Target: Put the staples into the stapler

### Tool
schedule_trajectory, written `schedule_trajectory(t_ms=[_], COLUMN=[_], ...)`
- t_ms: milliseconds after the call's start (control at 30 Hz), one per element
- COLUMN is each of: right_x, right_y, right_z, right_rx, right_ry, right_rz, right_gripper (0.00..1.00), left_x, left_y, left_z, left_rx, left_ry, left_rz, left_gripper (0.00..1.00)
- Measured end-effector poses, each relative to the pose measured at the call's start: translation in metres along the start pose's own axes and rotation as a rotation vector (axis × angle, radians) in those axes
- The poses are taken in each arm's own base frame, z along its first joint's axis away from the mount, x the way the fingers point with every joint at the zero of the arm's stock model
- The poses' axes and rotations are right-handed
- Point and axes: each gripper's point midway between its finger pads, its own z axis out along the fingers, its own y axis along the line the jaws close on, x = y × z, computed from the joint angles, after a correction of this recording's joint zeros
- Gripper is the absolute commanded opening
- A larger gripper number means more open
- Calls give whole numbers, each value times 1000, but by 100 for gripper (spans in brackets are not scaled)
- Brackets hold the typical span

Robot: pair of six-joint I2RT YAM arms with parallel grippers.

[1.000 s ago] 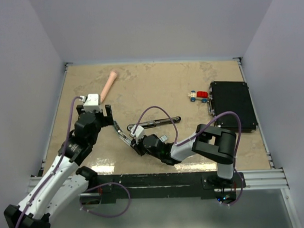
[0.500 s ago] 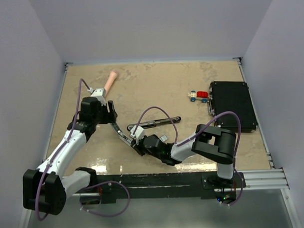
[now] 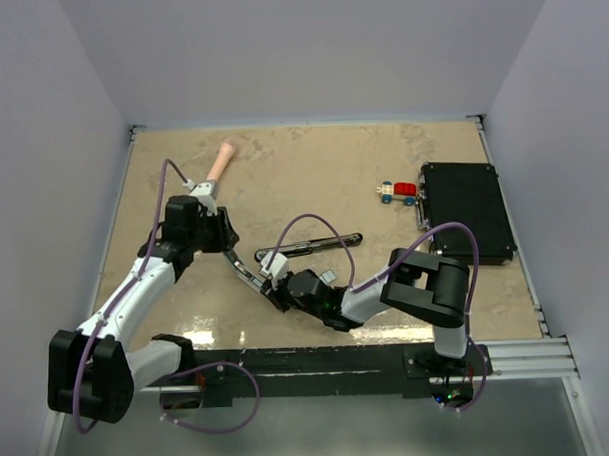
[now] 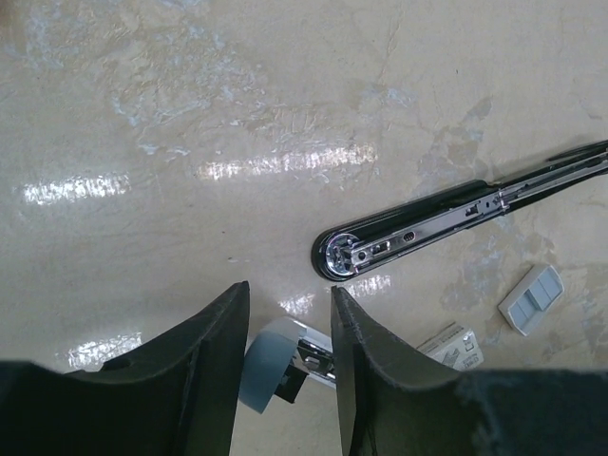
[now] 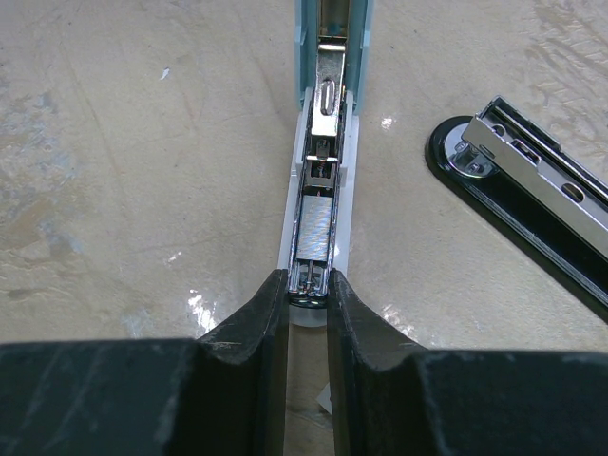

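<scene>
The stapler point(image 3: 248, 270) is light blue and white and lies swung open between my two grippers. My right gripper point(image 5: 307, 280) is shut on the near end of its chrome magazine point(image 5: 321, 142), where a strip of staples point(image 5: 315, 228) lies in the channel. My left gripper point(image 4: 290, 294) is part open around the rounded blue tip of the raised lid point(image 4: 269, 366), one finger on each side. In the left wrist view, the small white staple box point(image 4: 456, 347) and a grey-blue tray point(image 4: 532, 297) rest on the table to the right.
A black and chrome stapler point(image 3: 310, 246) lies open just behind the blue one. A pink stick point(image 3: 219, 166) is at the back left. A toy car point(image 3: 397, 192) and a black case point(image 3: 469, 210) sit at the right. A purple cable point(image 3: 314, 220) arches over the middle.
My left gripper has shifted right toward the stapler's lid tip, and its jaws have narrowed around it. The right gripper and the stapler have stayed still.
</scene>
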Motion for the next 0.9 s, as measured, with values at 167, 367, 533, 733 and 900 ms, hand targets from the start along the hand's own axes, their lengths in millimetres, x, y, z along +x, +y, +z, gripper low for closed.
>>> schedule_trajectory(t_ms=[167,367,533,733,900], right_x=[0,0,-1,-1,-1], right_y=[0,0,1,1,1], right_z=[0,0,0,0,0], right_rx=[-1,-3,-4,-3,-3], right_ry=[1,1,-6,-6,-6], right_rz=[-3,-6,-4,-2,-2], right_gripper=[0,0,0,0,7], left_x=[7,12,26,53,73], left_y=[2,-3,-33,-42,-39], left_z=[-2,-13,-18,-16,-14], left_rx=[-6,-13,48,52,44], left_ry=[6,-15,8,63,101], left_rz=[-11,4,31,20,-11], left_gripper=[32,25,17,12,22])
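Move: The left hand, fingers about half open, is right at the light-blue stapler's raised cover, whose middle is about 3 cm below and 2 cm back from it. The staple-filled magazine it closes over lies some 7 cm back, 4 cm right and 8 cm lower; the black stapler's middle is about 16 cm right and 1 cm ahead, the staple box roughly 11 cm right and 10 cm back. From the right hand, which already holds the blue stapler's nose, the cover is about 9 cm ahead, 7 cm left and 4 cm up. The left hand draws back about 7 cm and right some 4 cm towards the right hand, staying nearly level at first and then sinking about 3 cm, to swing the blue cover over the loaded magazine while its fingers narrow from half open to nearly shut. The right hand stays put and keeps its pinch on the stapler's nose, steadying the base against the closing cover. ##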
